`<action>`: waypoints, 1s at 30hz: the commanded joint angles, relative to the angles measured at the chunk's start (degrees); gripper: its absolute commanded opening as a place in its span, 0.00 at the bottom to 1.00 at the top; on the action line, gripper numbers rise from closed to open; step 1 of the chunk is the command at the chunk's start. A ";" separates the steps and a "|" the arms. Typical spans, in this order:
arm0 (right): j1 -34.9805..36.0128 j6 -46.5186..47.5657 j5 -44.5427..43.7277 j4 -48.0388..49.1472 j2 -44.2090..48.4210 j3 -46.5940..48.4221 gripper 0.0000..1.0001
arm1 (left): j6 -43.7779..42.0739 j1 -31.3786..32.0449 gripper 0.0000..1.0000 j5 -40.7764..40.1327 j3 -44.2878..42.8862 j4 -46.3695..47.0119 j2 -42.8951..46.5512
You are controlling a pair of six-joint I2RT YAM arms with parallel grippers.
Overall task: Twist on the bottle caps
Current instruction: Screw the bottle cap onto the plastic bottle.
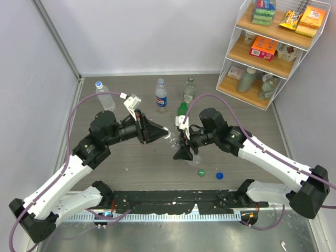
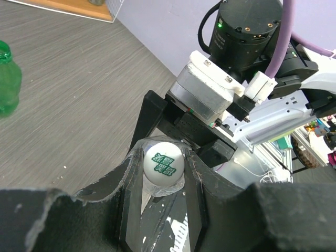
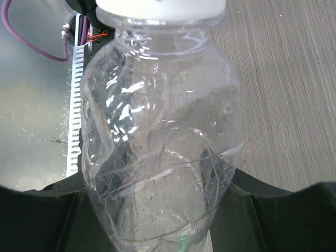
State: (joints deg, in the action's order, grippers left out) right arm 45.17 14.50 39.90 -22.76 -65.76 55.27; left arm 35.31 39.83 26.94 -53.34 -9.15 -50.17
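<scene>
My right gripper (image 3: 163,220) is shut on the plain clear bottle (image 3: 157,131), holding its body above the table. The white cap (image 2: 164,163), printed with green marks, sits on that bottle's neck, and my left gripper (image 2: 163,160) is shut on it. In the top view the two grippers meet at mid-table, the left (image 1: 160,132) and the right (image 1: 184,149). A green cap (image 1: 201,172) and a blue cap (image 1: 219,176) lie loose on the table near the front. The cola-label bottle (image 1: 161,96) and the green bottle (image 1: 182,109) stand behind, uncapped.
A clear bottle with no cap (image 1: 189,89) stands at the back, and a capped clear bottle (image 1: 104,95) at the back left. A wooden snack shelf (image 1: 273,47) fills the back right corner. A black rail (image 1: 173,202) runs along the near edge.
</scene>
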 commanded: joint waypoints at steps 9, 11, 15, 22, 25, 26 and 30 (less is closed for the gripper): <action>0.36 0.09 -0.43 10.55 -0.34 3.18 0.01 | -0.76 1.39 0.45 9.46 -2.03 -4.73 -3.35; 0.27 -0.52 -0.44 10.64 -0.43 3.44 0.01 | -1.99 1.47 0.45 8.57 -2.21 -6.06 -3.44; 0.36 -0.79 -0.44 11.07 -0.25 3.45 0.01 | -2.53 1.39 0.48 9.09 -2.03 -5.62 -3.26; 0.27 -2.11 -3.95 11.25 -1.13 3.45 0.01 | -2.53 1.39 0.91 10.85 -2.47 -4.74 -2.04; 0.36 -2.90 -5.79 12.30 -0.87 2.92 0.01 | -2.09 1.39 1.00 11.21 -2.47 -4.12 -1.42; 0.27 -3.60 -6.32 13.26 -0.78 2.48 0.01 | -1.91 1.39 1.00 11.12 -2.47 -4.21 -1.07; 0.36 -4.74 -11.41 15.82 0.89 0.90 0.01 | -1.91 1.39 1.00 6.83 -2.64 -5.44 1.03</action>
State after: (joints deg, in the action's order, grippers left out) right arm 45.65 11.97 35.35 -14.48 -66.74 55.72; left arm 32.56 40.40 33.47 -54.24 -14.17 -52.34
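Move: The white cap, already on the plastic bottle's mouth, sits right between the left fingertips. From the right hand, which grips the bottle's body, the cap is about 10 cm above, 5 cm to the left and 2 cm forward. From the left hand, the green bottle stands some 18 cm ahead, 8 cm to the right and 26 cm lower; the green cap lies about 5 cm back, 16 cm to the right and 32 cm below. The white cap is let go: the left fingers, pinching it at first, spread from about a third open to fully wide, while that hand eases back and down about 2 cm each and yaws slightly clockwise. The right hand keeps its grip on the bottle and carries it forward, up and a little left, about 3.5 cm in all, pushing the capped neck farther in between the spread fingers and tilting slightly. ##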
